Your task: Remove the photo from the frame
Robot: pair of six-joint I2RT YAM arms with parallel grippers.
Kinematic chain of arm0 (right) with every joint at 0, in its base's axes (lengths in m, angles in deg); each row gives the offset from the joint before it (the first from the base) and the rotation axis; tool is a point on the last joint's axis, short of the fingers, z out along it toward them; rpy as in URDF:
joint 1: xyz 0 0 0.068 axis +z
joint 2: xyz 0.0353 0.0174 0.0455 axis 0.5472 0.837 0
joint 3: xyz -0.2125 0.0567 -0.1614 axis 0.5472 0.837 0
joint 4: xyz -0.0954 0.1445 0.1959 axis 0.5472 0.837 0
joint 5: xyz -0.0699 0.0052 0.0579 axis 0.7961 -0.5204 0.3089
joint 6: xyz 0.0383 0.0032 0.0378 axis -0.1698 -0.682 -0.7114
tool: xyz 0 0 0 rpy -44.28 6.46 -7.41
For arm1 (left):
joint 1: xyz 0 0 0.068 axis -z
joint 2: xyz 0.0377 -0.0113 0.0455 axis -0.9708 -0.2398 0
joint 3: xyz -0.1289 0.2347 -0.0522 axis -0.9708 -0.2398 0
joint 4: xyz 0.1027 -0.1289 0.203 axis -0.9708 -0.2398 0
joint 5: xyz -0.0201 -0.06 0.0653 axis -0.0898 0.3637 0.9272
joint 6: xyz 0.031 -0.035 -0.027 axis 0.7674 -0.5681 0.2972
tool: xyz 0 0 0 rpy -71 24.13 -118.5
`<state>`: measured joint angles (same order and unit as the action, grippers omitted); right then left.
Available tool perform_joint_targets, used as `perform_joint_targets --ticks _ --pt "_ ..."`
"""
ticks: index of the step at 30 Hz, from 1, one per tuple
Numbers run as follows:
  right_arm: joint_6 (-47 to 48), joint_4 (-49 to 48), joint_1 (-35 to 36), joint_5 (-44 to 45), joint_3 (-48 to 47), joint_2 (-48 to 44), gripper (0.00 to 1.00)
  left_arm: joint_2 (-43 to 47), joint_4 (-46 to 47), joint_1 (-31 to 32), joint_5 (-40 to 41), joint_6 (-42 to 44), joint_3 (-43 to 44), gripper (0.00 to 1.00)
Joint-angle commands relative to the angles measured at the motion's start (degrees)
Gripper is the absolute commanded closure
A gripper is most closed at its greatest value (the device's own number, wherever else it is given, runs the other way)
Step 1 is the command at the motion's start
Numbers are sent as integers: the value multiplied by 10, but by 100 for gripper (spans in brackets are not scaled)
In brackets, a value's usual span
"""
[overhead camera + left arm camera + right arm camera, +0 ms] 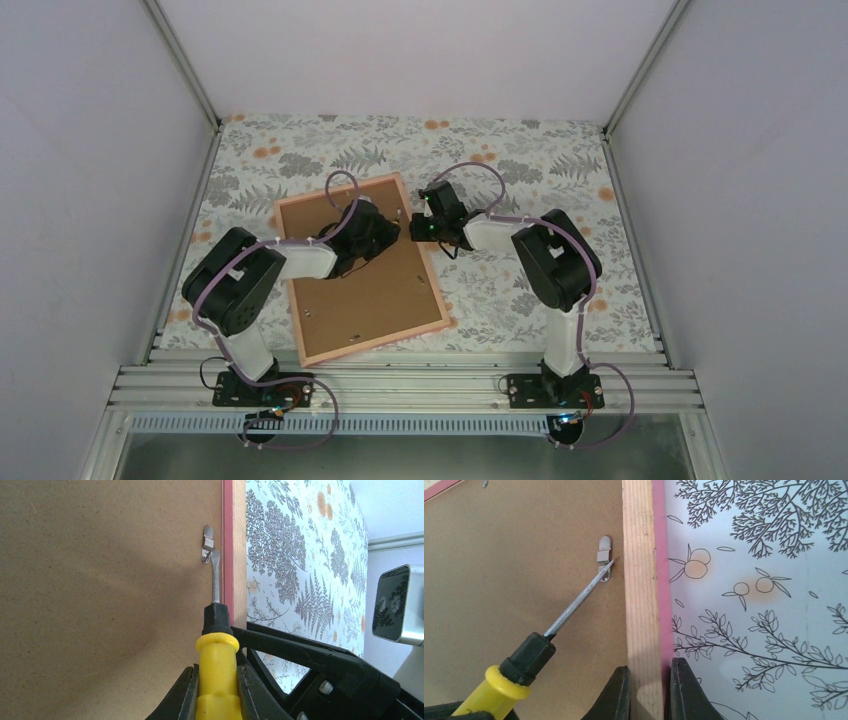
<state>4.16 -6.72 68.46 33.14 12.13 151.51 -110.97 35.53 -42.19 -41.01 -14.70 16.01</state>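
Observation:
The frame (376, 343) lies face down on the table, its brown backing board (375, 290) uppermost. The photo is hidden under that board. My left gripper (217, 680) is shut on a yellow-handled screwdriver (217, 655). The screwdriver's metal tip rests against a small silver retaining clip (207, 545) beside the frame's right rail (235, 545). My right gripper (649, 672) is shut on that wooden rail (640, 580), one finger on the board side and one outside. The right wrist view also shows the clip (604, 550) and the screwdriver (519, 667). Seen from above, both grippers meet at the frame's right edge (405, 230).
A floral cloth (520, 170) covers the table around the frame. White walls enclose the back and both sides. An aluminium rail (400, 385) carrying the arm bases runs along the near edge. Another clip (352, 337) sits near the frame's near rail.

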Motion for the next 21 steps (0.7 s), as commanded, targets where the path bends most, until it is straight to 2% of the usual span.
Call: perform_joint_targets --ticks 1,10,21 --pt "-39 43 -1 -9 22 -11 96 27 -23 -16 73 -26 -14 98" --pt "-45 40 -2 -4 27 -13 96 70 -13 -30 43 -26 -35 98" --pt "-49 48 -14 14 30 -33 96 206 -76 -33 59 86 -49 98"
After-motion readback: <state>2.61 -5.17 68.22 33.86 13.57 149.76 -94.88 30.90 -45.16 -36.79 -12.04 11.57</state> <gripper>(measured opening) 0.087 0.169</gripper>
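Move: The left hand holds the yellow screwdriver with its tip against the side of the right-rail clip, which lies some 5 cm ahead, 3 cm to the right and 5 cm below that hand. The rail is about 5 cm to its right at the hand's level; the far-rail clip is roughly 8 cm ahead and 9 cm left. From the right hand, gripping the rail, the right-rail clip is about 4 cm ahead, 3 cm left and slightly lower. The screwdriver tip comes free of the right-rail clip as the left hand, still gripping the handle, sweeps about 4 cm left over the brown backing board, turning slightly counter-clockwise, then rises some 6 cm with the wrist tilting up a little. The right hand keeps its pinch on the rail and eases about 1 cm right and slightly back. ##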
